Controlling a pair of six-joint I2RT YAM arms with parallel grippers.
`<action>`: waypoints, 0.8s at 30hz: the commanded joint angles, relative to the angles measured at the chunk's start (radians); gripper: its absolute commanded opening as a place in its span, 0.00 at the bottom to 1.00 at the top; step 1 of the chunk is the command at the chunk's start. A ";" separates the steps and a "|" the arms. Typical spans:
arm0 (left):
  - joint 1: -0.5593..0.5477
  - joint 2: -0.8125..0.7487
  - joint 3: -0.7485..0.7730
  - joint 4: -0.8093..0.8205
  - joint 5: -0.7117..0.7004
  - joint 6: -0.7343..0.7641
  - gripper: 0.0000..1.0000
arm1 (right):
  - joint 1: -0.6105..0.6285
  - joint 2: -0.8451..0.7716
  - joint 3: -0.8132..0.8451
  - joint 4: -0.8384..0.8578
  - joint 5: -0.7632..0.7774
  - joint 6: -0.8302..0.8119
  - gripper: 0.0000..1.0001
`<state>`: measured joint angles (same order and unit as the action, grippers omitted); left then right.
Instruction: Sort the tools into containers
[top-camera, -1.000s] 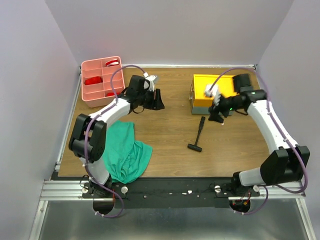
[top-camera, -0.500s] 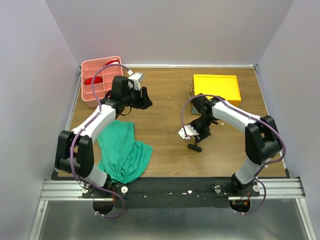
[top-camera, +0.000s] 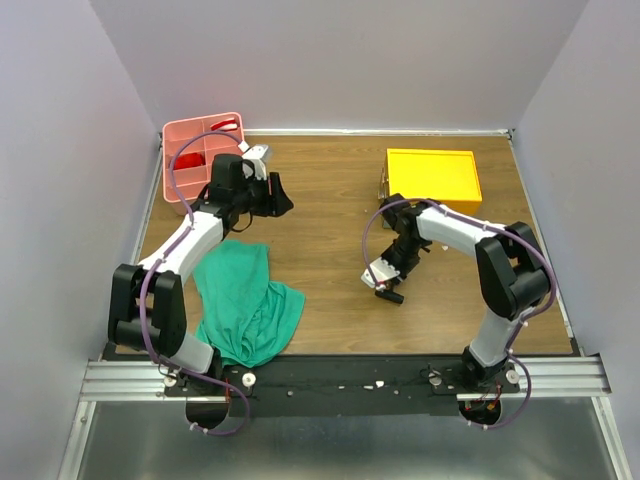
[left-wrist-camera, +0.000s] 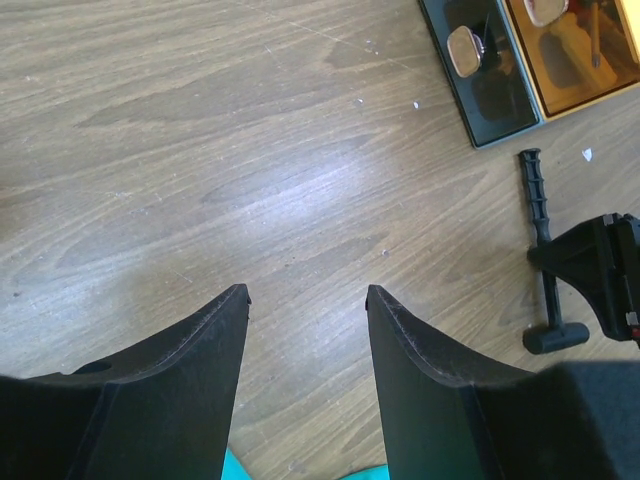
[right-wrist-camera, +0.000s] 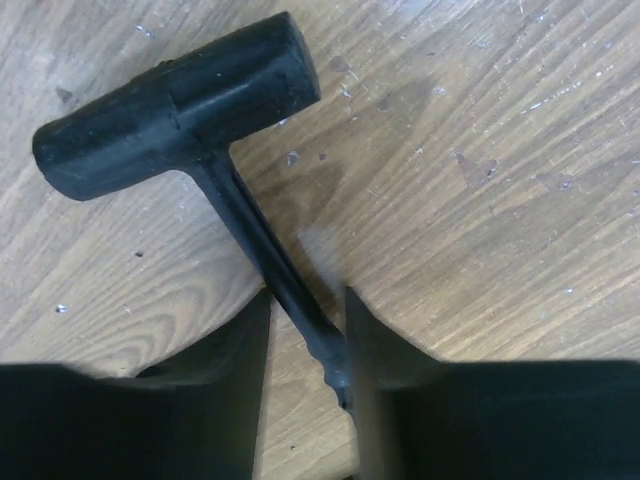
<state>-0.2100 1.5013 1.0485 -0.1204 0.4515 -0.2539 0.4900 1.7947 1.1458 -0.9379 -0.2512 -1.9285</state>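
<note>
A black hammer (right-wrist-camera: 180, 110) lies flat on the wooden table, its head (top-camera: 391, 294) just in front of my right gripper (top-camera: 390, 276). In the right wrist view that gripper (right-wrist-camera: 307, 292) is still closing on the hammer's thin handle, which lies at a slant between the jaws. My left gripper (top-camera: 276, 196) hovers open over bare wood, with nothing between its fingers (left-wrist-camera: 215, 330). The left wrist view also shows the hammer (left-wrist-camera: 540, 215). The pink tray (top-camera: 200, 121) at the back left holds red-handled tools (top-camera: 188, 161). The yellow-topped toolbox (top-camera: 433, 175) stands at the back right.
A crumpled green cloth (top-camera: 250, 300) lies at the front left, under the left arm's elbow. The toolbox's grey base (left-wrist-camera: 480, 75) shows at the top right of the left wrist view. Walls close in the table on three sides.
My right gripper's jaws have narrowed around the hammer's handle and it has settled low over it. The left arm has drawn back a little towards the pink tray.
</note>
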 joint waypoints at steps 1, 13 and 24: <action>0.009 0.000 -0.001 0.033 -0.004 -0.019 0.60 | 0.005 0.005 -0.023 0.047 -0.023 -0.018 0.26; 0.011 0.132 0.094 0.024 0.012 -0.042 0.59 | -0.001 -0.136 0.489 -0.286 -0.382 0.347 0.01; 0.001 0.247 0.215 0.011 0.047 -0.085 0.58 | -0.083 -0.008 0.830 -0.187 -0.051 0.858 0.01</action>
<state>-0.2050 1.7260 1.2152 -0.1070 0.4679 -0.3264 0.4812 1.6920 1.9221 -1.1301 -0.4789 -1.2846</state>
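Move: Around the middle of the hammer's handle, the right hand has its fingers open just above the table. The hammer's middle is about 1 cm back and 1 cm to the left, its head towards the base. The yellow-topped box stands some 14 cm ahead and 6 cm to the right of that hand; the green cloth lies roughly 31 cm to its left and 8 cm back. From the left hand, the hammer is about 11 cm back, 22 cm right and 16 cm below. Pinching the handle between its fingers, the right hand first shuts in place, then lifts the hammer fast, about 27 cm up, drifting left and forward to high beside the box's left edge. The wrist tilts its left side up some 30 degrees and swings clockwise as it climbs. The empty left hand, fingers unchanged, eases forward about 5 cm and dips slightly. ##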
